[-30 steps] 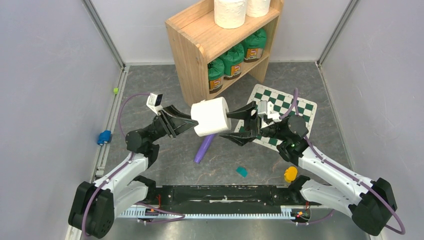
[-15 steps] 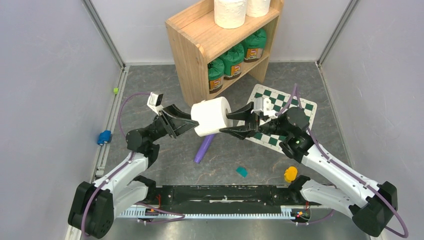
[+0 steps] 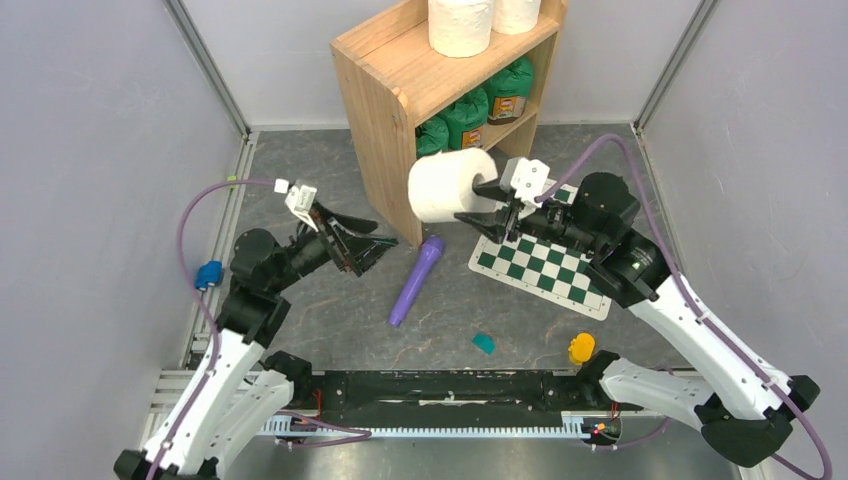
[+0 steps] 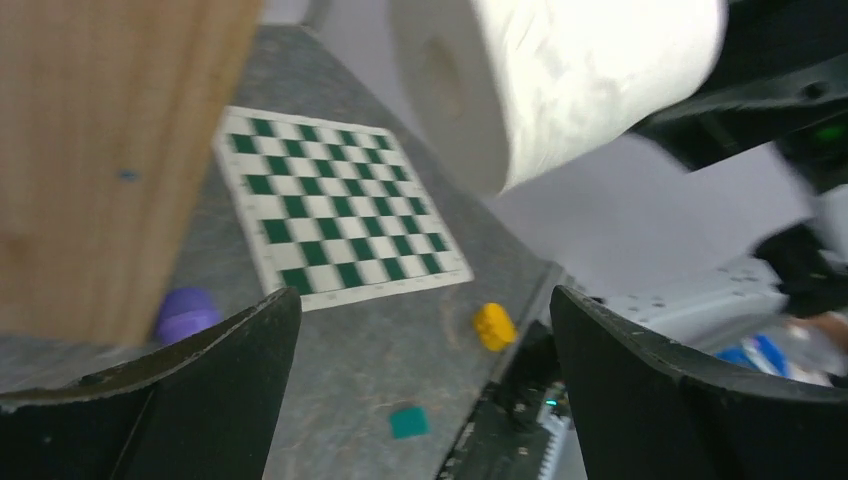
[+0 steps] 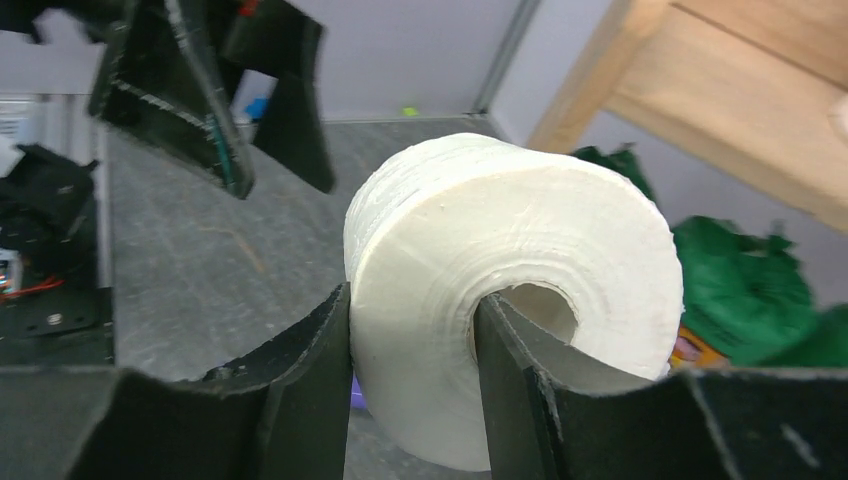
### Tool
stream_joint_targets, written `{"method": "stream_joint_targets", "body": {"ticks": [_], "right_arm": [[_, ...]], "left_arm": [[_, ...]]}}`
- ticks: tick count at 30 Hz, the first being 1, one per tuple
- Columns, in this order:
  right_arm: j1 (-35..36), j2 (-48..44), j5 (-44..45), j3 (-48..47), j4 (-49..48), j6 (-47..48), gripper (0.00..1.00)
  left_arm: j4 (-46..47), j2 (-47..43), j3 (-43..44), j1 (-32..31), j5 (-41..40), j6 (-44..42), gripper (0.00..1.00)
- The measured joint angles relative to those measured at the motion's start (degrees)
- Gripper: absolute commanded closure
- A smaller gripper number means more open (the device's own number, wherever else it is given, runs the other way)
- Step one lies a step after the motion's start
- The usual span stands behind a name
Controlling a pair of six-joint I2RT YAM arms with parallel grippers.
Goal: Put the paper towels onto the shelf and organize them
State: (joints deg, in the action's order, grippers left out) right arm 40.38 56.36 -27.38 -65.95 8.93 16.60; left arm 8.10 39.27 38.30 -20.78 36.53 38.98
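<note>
One white paper towel roll [image 3: 447,186] hangs in the air beside the shelf's side panel, lying on its side. My right gripper [image 3: 475,203] is shut on it: one finger sits inside the hollow core, the other presses the outer wall, as the right wrist view shows on the roll [image 5: 500,290]. Two more paper towels [image 3: 460,25] [image 3: 516,12] stand on top of the wooden shelf [image 3: 385,75]. My left gripper [image 3: 385,236] stands open and empty to the roll's left, high over the floor. In the left wrist view the roll [image 4: 560,80] floats above and beyond the open gripper [image 4: 422,300].
Green canisters [image 3: 465,115] fill the shelf's lower tier. A green-and-white checkered board [image 3: 545,265] lies under the right arm. A purple cylinder [image 3: 417,280], a teal piece [image 3: 484,343] and a yellow object [image 3: 580,348] lie on the floor. A blue object [image 3: 208,274] sits at the left rail.
My left gripper let go of the roll and opened wide. My right gripper closed on the roll's wall and carried it up and back toward the shelf.
</note>
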Motion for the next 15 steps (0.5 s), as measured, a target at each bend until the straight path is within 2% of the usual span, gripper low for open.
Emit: {"method": "stream_joint_targets", "body": {"ticks": [3, 8, 12, 15], "right_arm": [[0.0, 1.4, 5.9, -5.5, 4.7, 3.1, 1.0], [0.0, 5.4, 15.7, -14.2, 9.2, 6.9, 1.0], [0.0, 9.6, 21.0, -20.8, 10.0, 9.2, 1.0], [0.0, 13.2, 23.7, -25.9, 10.3, 11.1, 1.0]], "left_arm": [[-12.3, -3.9, 2.0, 0.0, -9.4, -9.0, 0.0], [-26.5, -7.0, 2.1, 0.0, -23.2, -18.1, 0.0], [-32.1, -6.8, 0.6, 0.0, -29.2, -21.9, 0.0], [-33.6, -6.3, -1.7, 0.0, -30.9, -23.1, 0.0]]}}
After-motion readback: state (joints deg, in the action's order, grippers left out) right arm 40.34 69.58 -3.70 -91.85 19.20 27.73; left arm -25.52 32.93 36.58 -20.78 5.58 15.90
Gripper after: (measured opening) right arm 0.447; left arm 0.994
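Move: The free spot on the upper shelf for the held paper towel roll lies about 26 cm ahead of the right hand and 12 cm to its left, roughly level with it. The nearer standing roll is some 31 cm ahead and 2 cm left, the farther roll 35 cm ahead and 9 cm right; the left green bag is about 26 cm ahead, 10 cm left and 32 cm below. From the empty left hand, the spot is around 27 cm ahead, 8 cm right and 7 cm higher. The white roll, still pinched through its wall with one right finger in the core, is carried about 9 cm up and 8 cm forward towards the upper shelf, drifting slightly right as the wrist swings clockwise some 25 degrees. The left hand, already wide open, drops about 12 cm and draws off 9 cm to its left, its fingers swinging forward and tipping down. ##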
